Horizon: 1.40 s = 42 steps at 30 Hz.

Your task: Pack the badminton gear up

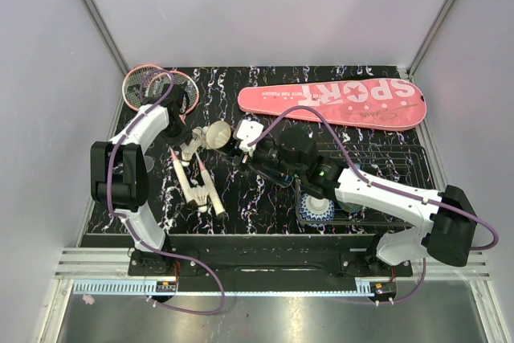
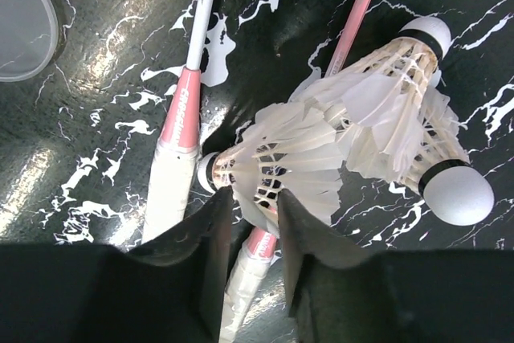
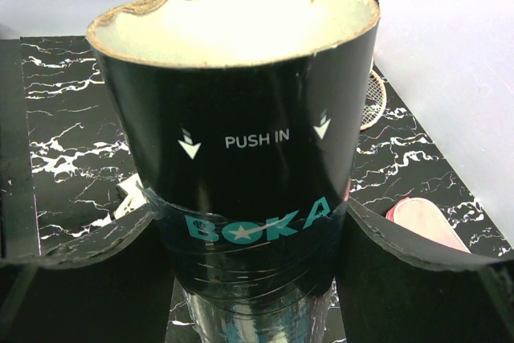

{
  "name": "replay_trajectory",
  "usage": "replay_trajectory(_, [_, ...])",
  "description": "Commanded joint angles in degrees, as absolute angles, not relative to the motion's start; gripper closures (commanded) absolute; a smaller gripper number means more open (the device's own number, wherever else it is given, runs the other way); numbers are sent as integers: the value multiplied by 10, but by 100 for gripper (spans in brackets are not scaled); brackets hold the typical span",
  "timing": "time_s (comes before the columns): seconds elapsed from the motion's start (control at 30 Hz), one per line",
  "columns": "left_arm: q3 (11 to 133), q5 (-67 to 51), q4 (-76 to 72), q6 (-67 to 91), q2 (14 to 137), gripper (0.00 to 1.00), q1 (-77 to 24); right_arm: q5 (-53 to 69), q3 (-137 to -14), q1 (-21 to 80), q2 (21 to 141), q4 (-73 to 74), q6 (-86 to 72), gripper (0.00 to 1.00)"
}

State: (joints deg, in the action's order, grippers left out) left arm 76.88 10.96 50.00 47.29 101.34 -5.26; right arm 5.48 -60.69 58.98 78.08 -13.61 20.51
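Observation:
In the left wrist view my left gripper [image 2: 255, 198] is closing on the feather skirt of a white shuttlecock [image 2: 289, 158] that lies across a racket's white handle [image 2: 173, 174]. Two more shuttlecocks [image 2: 401, 110] lie against it to the right. In the top view the left gripper [image 1: 186, 147] sits over the two pink rackets [image 1: 152, 87]. My right gripper [image 3: 249, 222] is shut on the long black tube [image 3: 241, 142], whose open cream mouth [image 1: 218, 136] points toward the shuttlecocks. The pink SPORT cover [image 1: 333, 102] lies flat at the back right.
A black wire basket [image 1: 385, 170] stands at the right under the right arm, with a patterned bowl [image 1: 316, 210] in it. A clear round lid [image 2: 20, 30] lies left of the rackets. White walls close in the back and both sides.

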Motion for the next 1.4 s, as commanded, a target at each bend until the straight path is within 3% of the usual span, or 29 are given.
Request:
replay_trajectory(0.0, [769, 126, 483, 469, 991, 73, -54, 51, -616, 587, 764, -168, 209, 63])
replay_trajectory(0.03, [768, 126, 488, 468, 984, 79, -55, 51, -616, 586, 764, -168, 209, 63])
replay_trajectory(0.07, [767, 124, 490, 468, 966, 92, -55, 52, -616, 586, 765, -168, 209, 63])
replay_trajectory(0.13, [760, 127, 497, 461, 934, 100, -54, 54, -616, 586, 766, -169, 208, 63])
replay_trajectory(0.3, [737, 99, 516, 404, 746, 100, -54, 59, -618, 586, 781, -166, 214, 63])
replay_trajectory(0.57, [656, -242, 318, 326, 425, 100, -54, 80, -624, 586, 797, -164, 214, 63])
replay_trajectory(0.83, [671, -397, 311, 294, 378, 100, -56, 91, -621, 586, 795, -164, 221, 63])
replay_trajectory(1.37, [758, -396, 431, 208, 434, 100, -56, 152, -586, 586, 771, -206, 238, 64])
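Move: The shuttlecock to be taken lies at the left hand's half-closed fingertips, its middle about 2 cm ahead and 1 cm lower. Two more shuttlecocks overlap beyond: one some 11 cm ahead and 3 cm right, the other 8 cm ahead and 7 cm right. The tube's open mouth is about 15 cm back, 19 cm right and 31 cm above. From the right hand, the shuttlecock is some 16 cm ahead, 20 cm left and 25 cm below. The shuttlecock's feather skirt is pinched by the left fingers, which shut fully, then it is carried steeply up about 34 cm, swinging back some 19 cm and right 11 cm to the tube mouth. On the way the fingers tip up by roughly 70 degrees from pointing down to level and turn clockwise to face the tube. The right hand keeps its grip on the tube, easing only about a centimetre. ##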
